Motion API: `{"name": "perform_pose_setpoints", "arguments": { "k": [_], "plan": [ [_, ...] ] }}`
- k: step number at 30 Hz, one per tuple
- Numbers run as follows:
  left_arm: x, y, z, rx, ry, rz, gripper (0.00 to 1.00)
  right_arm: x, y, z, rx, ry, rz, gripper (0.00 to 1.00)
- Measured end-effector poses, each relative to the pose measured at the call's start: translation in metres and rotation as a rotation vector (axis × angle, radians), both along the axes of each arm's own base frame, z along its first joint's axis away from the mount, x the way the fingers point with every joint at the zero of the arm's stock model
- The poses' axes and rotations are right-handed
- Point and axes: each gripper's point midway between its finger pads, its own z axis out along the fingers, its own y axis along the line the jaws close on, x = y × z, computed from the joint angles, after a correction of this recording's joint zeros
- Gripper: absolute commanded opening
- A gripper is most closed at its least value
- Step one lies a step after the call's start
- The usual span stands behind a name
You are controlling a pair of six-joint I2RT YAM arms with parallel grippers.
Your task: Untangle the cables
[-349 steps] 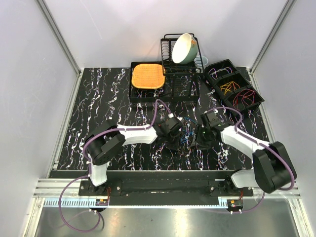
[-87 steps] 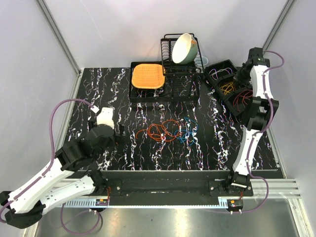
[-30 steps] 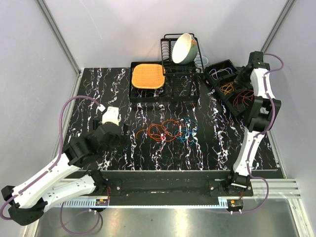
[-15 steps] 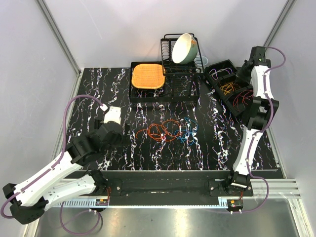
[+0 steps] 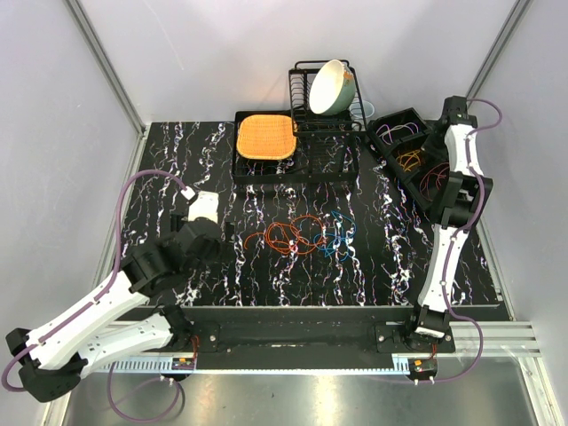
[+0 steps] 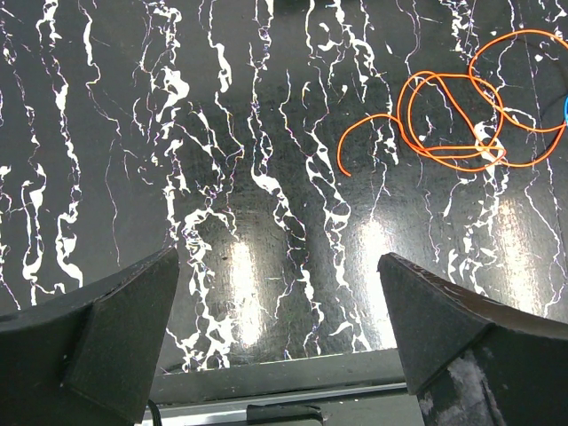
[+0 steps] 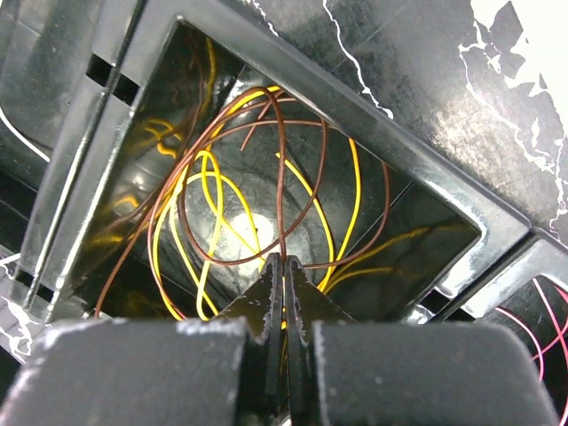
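A tangle of cables lies mid-table: orange loops joined to blue ones. My left gripper hovers left of them, open and empty; in its wrist view the gripper has bare table between its jaws, and the orange cable lies up and to the right. My right gripper reaches into the middle compartment of the black divided tray. In the right wrist view the gripper is shut, a thin brown cable running into the tips above yellow cables.
A black dish rack holding a tilted bowl stands at the back, with an orange mat on a black tray beside it. The divided tray's other compartments hold purple wires and red wires. White walls close in both sides.
My right gripper has closed its jaws over the tray's middle compartment and its wrist has shifted slightly. The left arm has edged a little towards the cables.
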Motion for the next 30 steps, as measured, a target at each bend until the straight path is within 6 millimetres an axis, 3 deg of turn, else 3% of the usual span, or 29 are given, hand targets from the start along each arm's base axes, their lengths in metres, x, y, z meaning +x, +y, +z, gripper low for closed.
{"name": "perform_pose_setpoints", "arguments": {
  "k": [3, 5, 9, 12, 23, 28, 30],
  "plan": [
    [0.0, 0.0, 0.0, 0.001, 0.001, 0.0, 0.99, 0.001, 0.0, 0.002, -0.001, -0.005, 0.0, 0.13],
    [0.0, 0.0, 0.0, 0.001, 0.001, 0.001, 0.99, 0.001, 0.0, 0.003, 0.0, -0.006, -0.001, 0.31],
    [0.0, 0.0, 0.0, 0.001, 0.001, 0.001, 0.99, 0.0, 0.0, 0.013, 0.001, -0.019, -0.005, 0.52],
    [0.0, 0.0, 0.0, 0.001, 0.001, 0.001, 0.99, -0.002, 0.001, 0.033, -0.004, -0.043, -0.007, 0.55],
    [0.003, -0.002, -0.009, 0.038, 0.032, 0.005, 0.99, -0.036, 0.015, 0.149, -0.014, -0.205, -0.008, 0.6],
    [0.011, -0.014, -0.034, 0.102, 0.122, 0.022, 0.98, -0.068, 0.041, 0.17, 0.023, -0.237, 0.013, 0.63],
    [0.015, -0.025, -0.045, 0.112, 0.167, 0.022, 0.95, -0.084, 0.062, 0.173, 0.057, -0.251, 0.041, 0.63]
  ]
}}
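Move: Just under the right fingers, which still pinch the brown cable, is the tray's middle compartment, its middle some 3 cm down and 3 cm left. The pink cable's compartment sits about 9 cm back and 3 cm right, the white cable's about 11 cm ahead and 7 cm left. For the open left hand, the red cable's coil is roughly 8 cm ahead, 16 cm right and 19 cm below; the blue cable lies 12 cm beyond the coil to the right, level with it. Opening a little past halfway, the right fingers let go of the brown cable in the middle compartment, then the hand climbs straight out, about 17 cm in all, swinging back and left over the tray towards the table cables late on, fingertips tipping outward about 15 degrees. Late as well, the left hand, still wide open, starts sinking some 4 cm and drifting right towards the red cable, tipping slightly down. ##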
